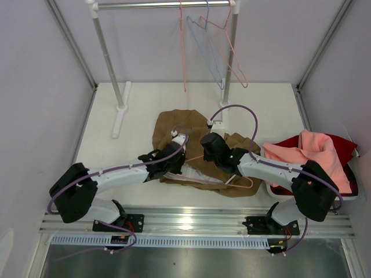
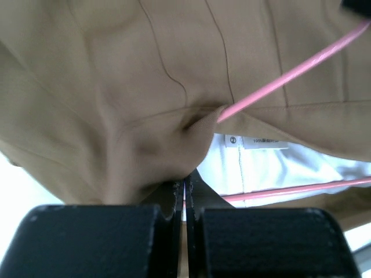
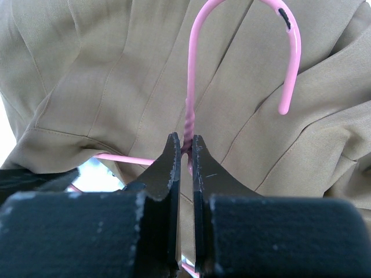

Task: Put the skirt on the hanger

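The tan-brown pleated skirt lies bunched at the middle of the table, with its pale lining showing at the opening. A salmon-pink wire hanger lies on it, and one arm of the hanger runs in under the skirt's edge. My left gripper is at the skirt's near-left edge, shut on a fold of the cloth. My right gripper is over the skirt's right part. It is shut on the twisted neck of the hanger, with the hook curving away above the pleats.
A clothes rack stands at the back. Pink hangers and a light blue hanger hang from its rail. At the right a basket holds a salmon-pink cloth over a dark red cloth. Walls close in both sides.
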### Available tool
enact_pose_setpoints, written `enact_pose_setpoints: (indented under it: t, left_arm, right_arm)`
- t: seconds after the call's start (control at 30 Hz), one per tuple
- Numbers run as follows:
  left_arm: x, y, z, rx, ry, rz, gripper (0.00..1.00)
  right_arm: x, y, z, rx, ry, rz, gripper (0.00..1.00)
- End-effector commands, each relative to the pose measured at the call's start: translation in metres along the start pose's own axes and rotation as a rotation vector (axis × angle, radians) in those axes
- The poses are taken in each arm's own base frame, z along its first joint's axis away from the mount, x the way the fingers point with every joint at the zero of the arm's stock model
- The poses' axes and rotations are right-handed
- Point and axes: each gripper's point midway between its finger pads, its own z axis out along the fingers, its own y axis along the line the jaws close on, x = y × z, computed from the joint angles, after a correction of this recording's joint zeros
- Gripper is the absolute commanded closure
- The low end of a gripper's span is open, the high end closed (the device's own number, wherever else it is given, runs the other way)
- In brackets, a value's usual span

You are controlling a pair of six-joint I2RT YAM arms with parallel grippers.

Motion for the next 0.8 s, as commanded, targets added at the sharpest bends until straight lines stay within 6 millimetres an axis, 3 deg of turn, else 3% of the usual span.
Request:
enact_pose_setpoints:
  t: [0.0,0.2,0.77]
  left_arm:
    - [-0.029,0.003,-0.017,0.055,-0.094,-0.086,1.00]
    - [-0.034,0.032,-0.021,0.024,-0.107,-0.152,1.00]
    - [-0.031,0.065,-0.017,-0.046,-0.120,-0.284,1.00]
  right_arm:
    - [-0.007,-0.007,-0.010,0.019,-0.028,-0.024,1.00]
    - [-0.012,-0.006,-0.014,0.014,-0.042,-0.014,1.00]
    - [-0.028,-0.016,-0.031,0.046,-0.108,-0.003,1.00]
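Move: The left hand already pinches the left part of the skirt's waistband; the hanger's left end lies some 6 cm to its left, 2 cm back and about 1 cm below. The hanger neck, gripped by the right hand, is roughly 10 cm right, 4 cm ahead and 4 cm above; the hanger's right end is about 28 cm right and 6 cm back. From the right hand, the hanger's left end is some 16 cm left, 5 cm back and 5 cm lower. Still pinching the skirt's waistband, the left hand arcs upward, about 5 cm left and forward; right lifts hanger slightly. ##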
